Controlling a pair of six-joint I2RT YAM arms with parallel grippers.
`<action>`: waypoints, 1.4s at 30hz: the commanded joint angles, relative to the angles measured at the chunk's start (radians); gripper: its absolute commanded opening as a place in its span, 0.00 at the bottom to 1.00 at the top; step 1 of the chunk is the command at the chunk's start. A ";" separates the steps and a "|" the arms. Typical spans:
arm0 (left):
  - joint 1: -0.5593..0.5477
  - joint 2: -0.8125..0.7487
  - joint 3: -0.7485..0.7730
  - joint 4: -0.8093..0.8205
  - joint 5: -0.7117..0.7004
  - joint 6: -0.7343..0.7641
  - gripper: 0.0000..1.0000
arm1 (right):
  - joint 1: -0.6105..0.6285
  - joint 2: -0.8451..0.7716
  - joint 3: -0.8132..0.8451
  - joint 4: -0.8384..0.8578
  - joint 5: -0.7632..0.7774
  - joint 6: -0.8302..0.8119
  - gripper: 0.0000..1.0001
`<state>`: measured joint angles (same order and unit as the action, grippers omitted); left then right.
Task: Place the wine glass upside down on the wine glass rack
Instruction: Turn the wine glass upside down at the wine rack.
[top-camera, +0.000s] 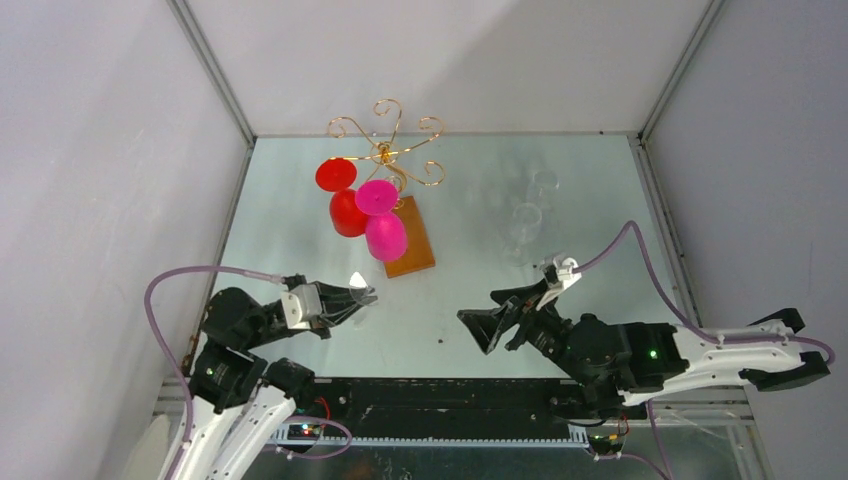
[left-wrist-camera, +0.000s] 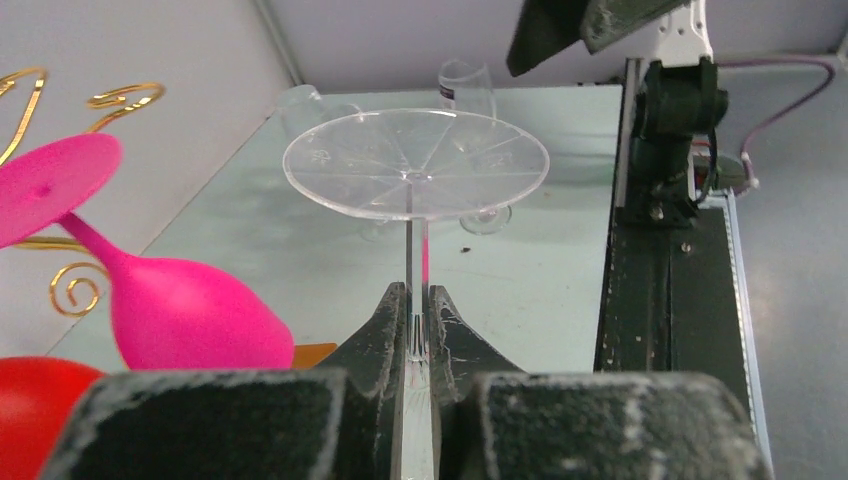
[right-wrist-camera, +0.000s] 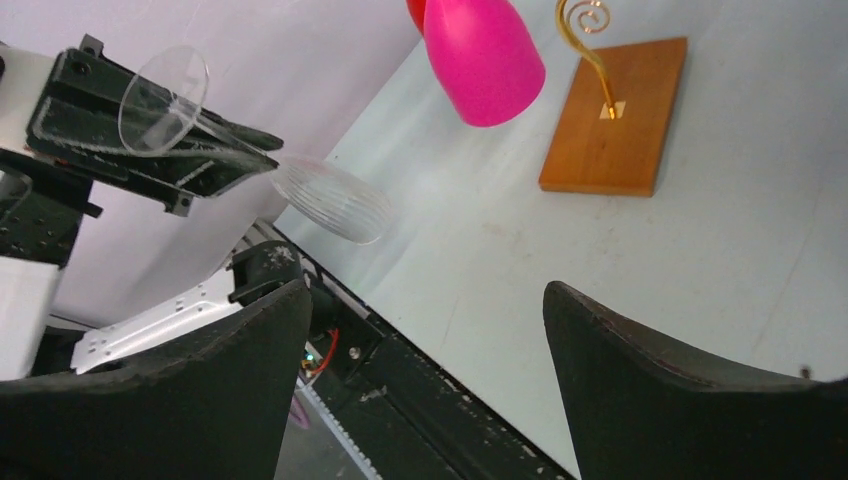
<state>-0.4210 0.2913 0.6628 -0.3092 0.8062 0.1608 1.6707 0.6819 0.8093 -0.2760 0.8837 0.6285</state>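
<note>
My left gripper (top-camera: 362, 296) (left-wrist-camera: 420, 308) is shut on the thin stem of a clear wine glass (left-wrist-camera: 415, 165). The glass's round foot points up. In the right wrist view the glass (right-wrist-camera: 335, 200) lies tilted in the left fingers, with its ribbed bowl over the table. The wine glass rack (top-camera: 385, 150) is gold wire on a brown wooden base (top-camera: 412, 240) (right-wrist-camera: 615, 115) at the back centre. My right gripper (top-camera: 480, 308) (right-wrist-camera: 428, 300) stands open and empty, high over the table, facing the held glass.
A red glass (top-camera: 345, 205) and a pink glass (top-camera: 383, 228) (left-wrist-camera: 180, 310) (right-wrist-camera: 485, 60) hang upside down on the rack. Clear glasses (top-camera: 527, 218) stand at the back right. Grey walls enclose the table on three sides. A black rail (top-camera: 450, 395) runs along the near edge.
</note>
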 joint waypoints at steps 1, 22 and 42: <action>-0.004 -0.031 -0.051 0.048 0.107 0.089 0.00 | -0.047 0.035 -0.005 0.028 -0.132 0.136 0.89; -0.005 -0.236 -0.306 0.098 0.075 0.203 0.00 | -0.396 0.194 -0.005 0.318 -0.839 0.318 0.74; -0.005 -0.409 -0.411 0.231 -0.020 0.068 0.00 | -0.459 0.437 -0.005 0.573 -1.056 0.461 0.59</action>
<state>-0.4232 0.0071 0.2466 -0.1284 0.7948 0.2527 1.2133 1.1175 0.7975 0.2539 -0.1585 1.0672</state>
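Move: The left hand holds the clear wine glass upside down by its stem, foot up; the open right gripper is about 19 cm to its right, 2 cm back and roughly level. From the left hand, the magenta glass on the rack is some 16 cm ahead and 3 cm right, and the red one 20 cm ahead and 5 cm left, both about 5 cm lower. From the right hand, the clear glass is about 19 cm left, 2 cm ahead and 2 cm lower. Leftward, the right hand reaches some 13 cm towards the upturned foot of the clear glass, its wrist swinging about 30 degrees counter-clockwise and rolling, while its fingers narrow by about a third but stay open. The left hand, keeping its pinch on the stem, sinks about 9 cm, quickly at first and then easing, so that the foot comes just below the nearer right finger. ##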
